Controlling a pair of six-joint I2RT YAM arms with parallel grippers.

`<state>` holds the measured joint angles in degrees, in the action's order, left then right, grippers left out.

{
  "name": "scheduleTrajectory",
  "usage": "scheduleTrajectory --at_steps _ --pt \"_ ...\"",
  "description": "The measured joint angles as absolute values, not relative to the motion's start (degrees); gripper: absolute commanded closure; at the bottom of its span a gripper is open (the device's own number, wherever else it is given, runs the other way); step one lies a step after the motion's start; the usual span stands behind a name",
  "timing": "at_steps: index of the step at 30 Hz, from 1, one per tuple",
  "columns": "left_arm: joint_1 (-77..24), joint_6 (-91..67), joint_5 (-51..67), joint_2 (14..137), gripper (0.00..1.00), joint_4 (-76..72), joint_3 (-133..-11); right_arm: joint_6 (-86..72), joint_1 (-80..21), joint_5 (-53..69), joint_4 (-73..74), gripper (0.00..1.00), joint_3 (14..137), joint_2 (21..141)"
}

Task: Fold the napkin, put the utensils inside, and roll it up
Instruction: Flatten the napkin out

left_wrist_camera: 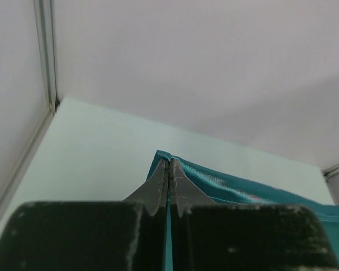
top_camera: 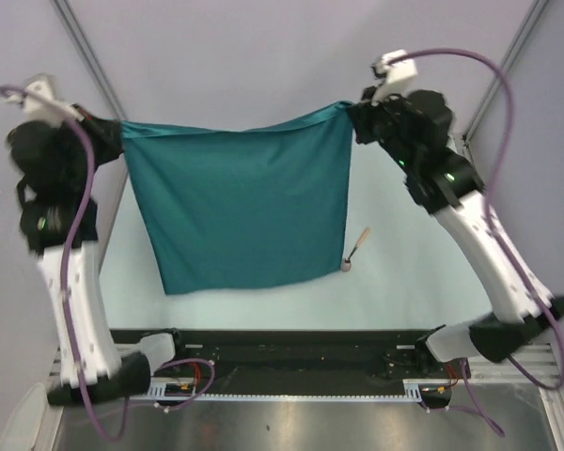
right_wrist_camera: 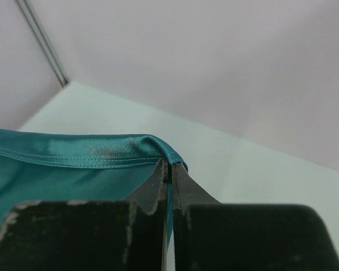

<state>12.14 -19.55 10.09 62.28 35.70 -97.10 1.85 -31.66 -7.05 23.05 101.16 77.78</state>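
The teal napkin (top_camera: 240, 207) hangs stretched between both arms, lifted off the table, its lower edge toward the near side. My left gripper (top_camera: 119, 133) is shut on its upper left corner; in the left wrist view the cloth (left_wrist_camera: 254, 192) is pinched between the closed fingers of the left gripper (left_wrist_camera: 169, 162). My right gripper (top_camera: 351, 113) is shut on the upper right corner, and the right wrist view shows the hem (right_wrist_camera: 73, 155) running left from the right gripper (right_wrist_camera: 169, 166). The spoon (top_camera: 354, 251), with a tan handle and grey bowl, lies on the table just right of the napkin's lower right corner.
The pale table (top_camera: 423, 272) is ringed by grey walls with metal frame posts (top_camera: 89, 56) at the back corners. A black rail (top_camera: 291, 343) with the arm bases runs along the near edge.
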Motion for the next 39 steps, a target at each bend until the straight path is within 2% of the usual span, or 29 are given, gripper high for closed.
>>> scheduleTrajectory --at_steps 2,4,5,6,7,8,9,11,12,13,15,20,24,28,32,35,39 --pt "12.14 -19.62 10.70 70.76 1.00 33.87 -95.77 1.37 -28.64 -3.46 21.39 1.00 101.73 85.62" --pt "12.14 -19.64 11.00 80.55 0.89 32.21 -95.77 0.36 -26.24 -0.03 20.84 1.00 102.50 93.30" --pt "12.16 -19.64 11.05 84.93 0.76 31.44 -95.90 -0.36 -25.04 1.74 20.91 1.00 103.20 97.82" --pt "12.19 -19.73 11.05 90.54 0.49 31.33 -96.53 -1.02 -23.92 3.29 21.19 1.00 104.79 102.19" --pt "12.19 -19.79 10.96 96.36 0.38 31.94 -97.78 -2.04 -22.48 5.13 21.32 0.90 107.74 107.90" --pt "12.19 -19.70 10.98 102.08 0.31 32.64 -99.96 -2.98 -21.45 6.61 21.65 0.73 110.39 112.51" --pt "12.19 -20.01 11.11 107.42 0.12 33.04 -102.15 -4.08 -20.10 8.54 22.17 0.45 114.96 118.56" --pt "12.19 -20.36 11.03 115.85 0.02 35.05 -106.10 -7.16 -17.58 12.43 24.56 0.30 124.73 129.29" --pt "12.19 -20.43 11.00 117.95 0.00 35.79 -107.28 -8.19 -16.58 14.11 25.30 0.15 128.49 133.19" --pt "12.19 -20.47 10.70 119.87 0.00 36.95 -108.44 -9.72 -15.29 16.45 26.44 0.09 133.21 137.49" --pt "12.19 -20.45 10.52 120.70 0.00 38.70 -109.75 -12.86 -13.06 20.29 26.74 0.05 138.08 142.80" --pt "11.97 -19.40 10.20 115.39 0.00 39.22 -112.27 -17.21 -9.17 25.04 24.47 0.05 131.31 140.18" --pt "10.96 -17.63 9.52 105.95 0.00 37.36 -109.19 -18.17 -9.15 25.52 22.50 0.07 118.13 130.67" --pt "6.96 -16.03 9.30 94.37 0.00 32.97 -100.07 -18.46 -10.79 23.88 21.61 0.07 101.82 116.90" --pt "-4.38 -13.21 7.31 84.77 0.00 26.46 -86.80 -18.98 -12.32 20.71 21.52 0.07 85.36 101.60" --pt "-16.25 -12.34 7.64 83.57 0.00 23.42 -81.67 -19.94 -12.05 19.35 20.47 0.07 75.57 93.38" --pt "-24.51 -13.54 9.65 83.81 0.00 20.58 -74.67 -21.63 -11.33 19.66 19.35 0.07 63.86 87.29"
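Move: My two hands hold the napkin's far corners high up, the cloth slanting down and back between them. The table spot for the far-left corner lies about 25 cm ahead of my left hand, 2 cm to its right and 48 below. The spot for the far-right corner is some 22 cm ahead of my right hand, 1 cm to its left and equally far below. The spoon lies roughly 7 cm back and 4 to the right of the right hand, also 48 below. I throw both hands forward and steeply down, over 20 cm out and some 35 cm down, fingertips tipping towards the table, and open both grippers near the bottom to let the far edge go. My right hand then draws back low towards the spoon. My left hand rises, comes back and sweeps right over the cloth, turning clockwise and sinking a little again, fingers open. ##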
